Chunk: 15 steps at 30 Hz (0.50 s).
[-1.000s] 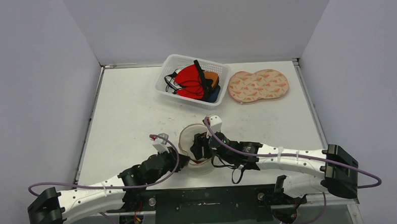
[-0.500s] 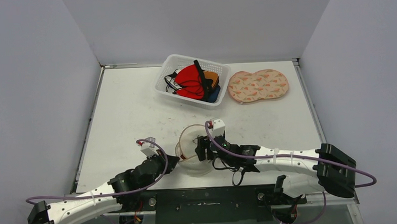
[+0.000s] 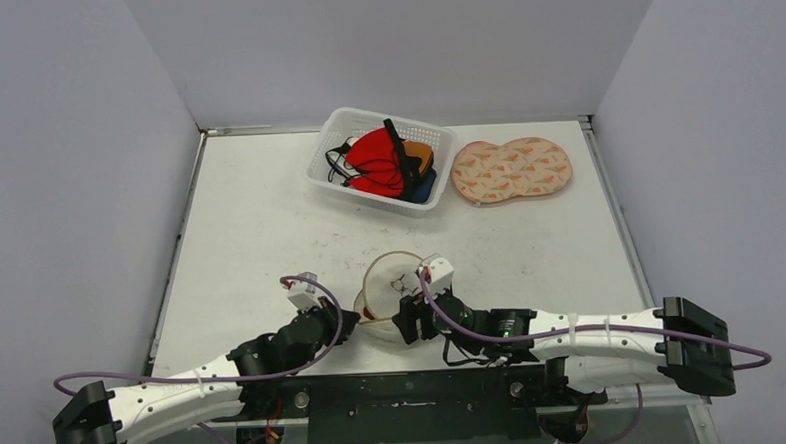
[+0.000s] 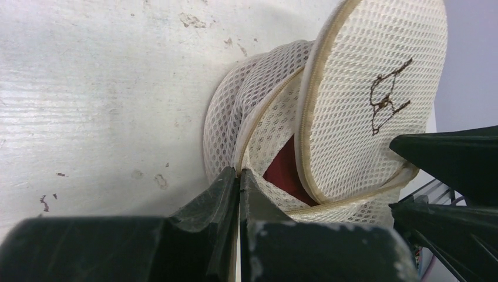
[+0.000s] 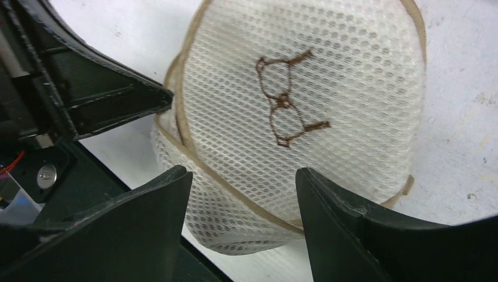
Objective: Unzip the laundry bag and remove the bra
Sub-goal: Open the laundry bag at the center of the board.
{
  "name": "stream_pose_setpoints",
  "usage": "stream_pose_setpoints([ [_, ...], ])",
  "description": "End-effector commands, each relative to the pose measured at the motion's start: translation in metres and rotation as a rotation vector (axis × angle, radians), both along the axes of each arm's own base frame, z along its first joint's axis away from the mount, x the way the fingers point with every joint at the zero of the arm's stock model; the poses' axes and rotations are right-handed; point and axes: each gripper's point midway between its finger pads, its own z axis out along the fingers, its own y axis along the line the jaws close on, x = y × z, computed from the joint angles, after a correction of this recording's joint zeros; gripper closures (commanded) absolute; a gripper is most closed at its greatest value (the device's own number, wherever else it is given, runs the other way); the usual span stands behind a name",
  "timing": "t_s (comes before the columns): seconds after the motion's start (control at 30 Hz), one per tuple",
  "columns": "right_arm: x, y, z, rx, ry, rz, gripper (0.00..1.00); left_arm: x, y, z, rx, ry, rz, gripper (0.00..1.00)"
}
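Note:
The laundry bag (image 3: 390,282), a round white mesh pouch with a beige zip band, lies near the front middle of the table. Its lid (image 4: 370,94) stands lifted off the body, with a gap along the zip. Dark red cloth, the bra (image 4: 283,171), shows in that gap. My left gripper (image 4: 238,171) is shut on the bag's rim at its left side. My right gripper (image 5: 241,173) is open at the right side of the bag (image 5: 293,106), its fingers on either side of the bag's near edge without pressing it. Its black fingers (image 4: 452,155) show at the right of the left wrist view.
A white slotted basket (image 3: 437,138) with red, orange and black garments stands at the back. Right of it lies a peach patterned pad (image 3: 512,169). Grey walls close in the table on three sides. The arm bases and a black rail run along the near edge.
The right gripper has come off the top of the bag and drawn back toward the near edge. The left arm drew back, then forward a little, still gripping. The lid now stands open.

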Motion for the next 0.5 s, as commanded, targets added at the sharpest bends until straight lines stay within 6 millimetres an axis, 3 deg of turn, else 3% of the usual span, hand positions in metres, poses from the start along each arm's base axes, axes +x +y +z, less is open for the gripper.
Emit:
stream_pose_setpoints([
  [0.0, 0.009, 0.016, 0.052, 0.06, -0.143, -0.03, 0.34, 0.002, -0.014, 0.021, -0.056, -0.062, -0.043, 1.0],
  [0.1, 0.011, 0.03, 0.051, -0.019, -0.167, -0.02, 0.34, 0.002, -0.017, 0.026, -0.069, -0.075, -0.057, 1.0],
  [0.27, 0.015, 0.046, 0.031, -0.158, -0.184, -0.036, 0.35, 0.002, -0.018, 0.026, -0.06, -0.077, -0.064, 1.0],
  [0.47, 0.027, 0.049, 0.014, -0.235, -0.216, -0.102, 0.37, 0.0, -0.018, 0.025, -0.062, -0.074, -0.067, 1.0],
])
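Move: The lid's free left edge, beside the open slit, lies about 6 cm to the right hand's left, 3 cm ahead and some 3 cm below. The bra's dark red cloth shows in the slit, about 6 cm left, 2 cm ahead and 5 cm below that hand; the lid's glasses embroidery is 6 cm ahead, 1 cm left and 3 cm below. From the left hand, the lid edge is about 3 cm ahead and 3 cm right, roughly level. Lift the open right gripper nearly 4 cm while swinging it left, then lower it again, ending about 5 cm farther left at its starting height, fingertips at the lid's free edge beside the slit. Tip its left side down some 10 degrees and keep the fingers apart. Keep the left gripper shut on the bag's rim, easing it up and right about 1 cm. ##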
